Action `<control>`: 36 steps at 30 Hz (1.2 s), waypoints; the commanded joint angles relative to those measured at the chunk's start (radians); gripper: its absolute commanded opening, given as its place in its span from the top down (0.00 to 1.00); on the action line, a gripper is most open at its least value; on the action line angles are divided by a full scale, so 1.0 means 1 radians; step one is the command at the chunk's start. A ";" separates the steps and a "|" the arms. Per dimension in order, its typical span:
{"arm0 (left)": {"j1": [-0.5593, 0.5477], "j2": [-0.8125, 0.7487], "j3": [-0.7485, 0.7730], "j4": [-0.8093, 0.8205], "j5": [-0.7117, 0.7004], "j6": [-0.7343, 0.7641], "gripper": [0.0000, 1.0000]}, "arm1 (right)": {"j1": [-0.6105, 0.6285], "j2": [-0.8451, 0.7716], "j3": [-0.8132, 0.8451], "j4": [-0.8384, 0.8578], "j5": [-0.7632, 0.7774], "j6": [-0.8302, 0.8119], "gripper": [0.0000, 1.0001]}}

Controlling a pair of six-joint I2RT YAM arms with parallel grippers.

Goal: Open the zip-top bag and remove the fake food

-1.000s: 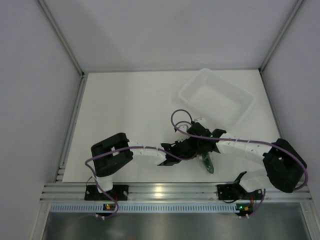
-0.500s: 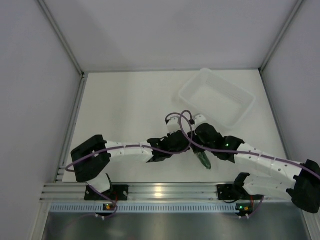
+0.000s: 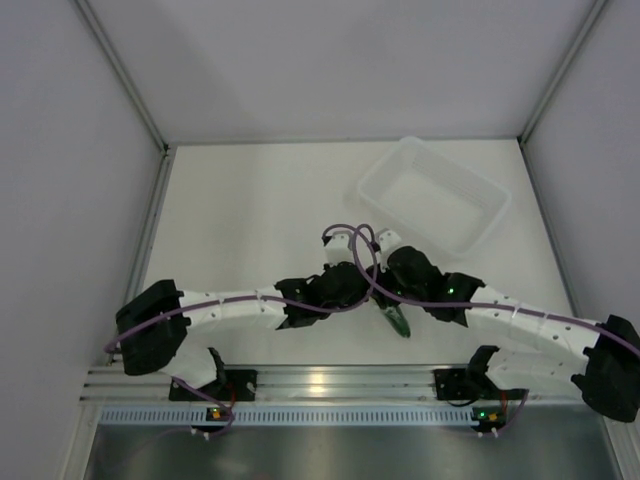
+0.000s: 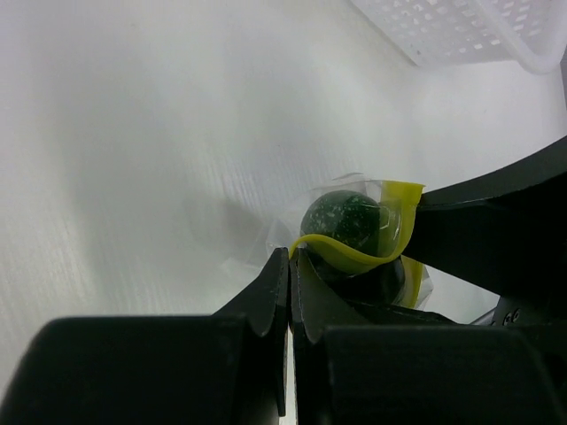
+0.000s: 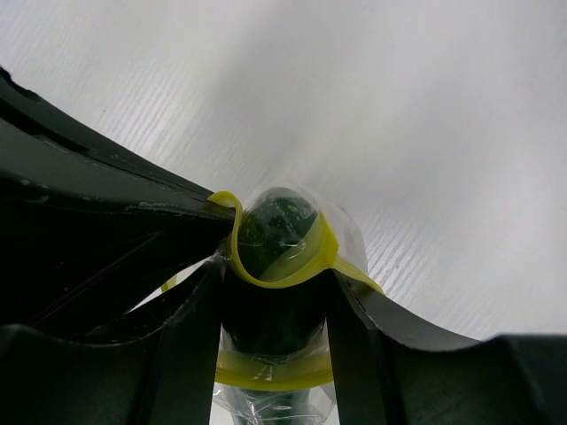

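The zip-top bag (image 3: 398, 318) hangs just above the table between both grippers, near the front edge. Its yellow-green zip strip (image 4: 354, 257) is pulled apart into a loop. The dark green fake food (image 5: 270, 226) stands inside that mouth, its rounded end showing (image 4: 341, 217). My left gripper (image 4: 290, 261) is shut on one side of the strip. My right gripper (image 5: 276, 270) is closed around the bag (image 5: 275, 398) with the fake food inside, one finger on each side. In the top view the left gripper (image 3: 345, 285) and right gripper (image 3: 392, 298) meet nose to nose.
A clear rigid bin (image 3: 435, 195) stands at the back right; its perforated wall shows at the top of the left wrist view (image 4: 461, 31). Purple cables loop above both wrists. The aluminium rail runs along the near edge.
Both arms have stretched out higher and shifted left, carrying the bag a little leftward. Both grips stayed as they were.
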 commanded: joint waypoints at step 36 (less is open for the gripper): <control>0.021 -0.089 -0.032 0.127 0.059 -0.054 1.00 | 0.065 -0.397 -0.136 0.402 -0.110 -0.055 1.00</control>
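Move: The right fingers already hold the upper fake food, almost at their hand point, inside the bag's mouth. The yellow zip rim pinched by the left fingers is about 3 cm left and 1 cm ahead of the right hand, about 1 cm above. The lower fake food lies some 4 cm back, 3 cm right and 6 cm below. From the left hand, the upper food is about 3 cm right, 1 cm back and 1 cm lower. Keeping its grip, the right hand lifts the food about 7 cm, drawing back, while the left holds the rim. ##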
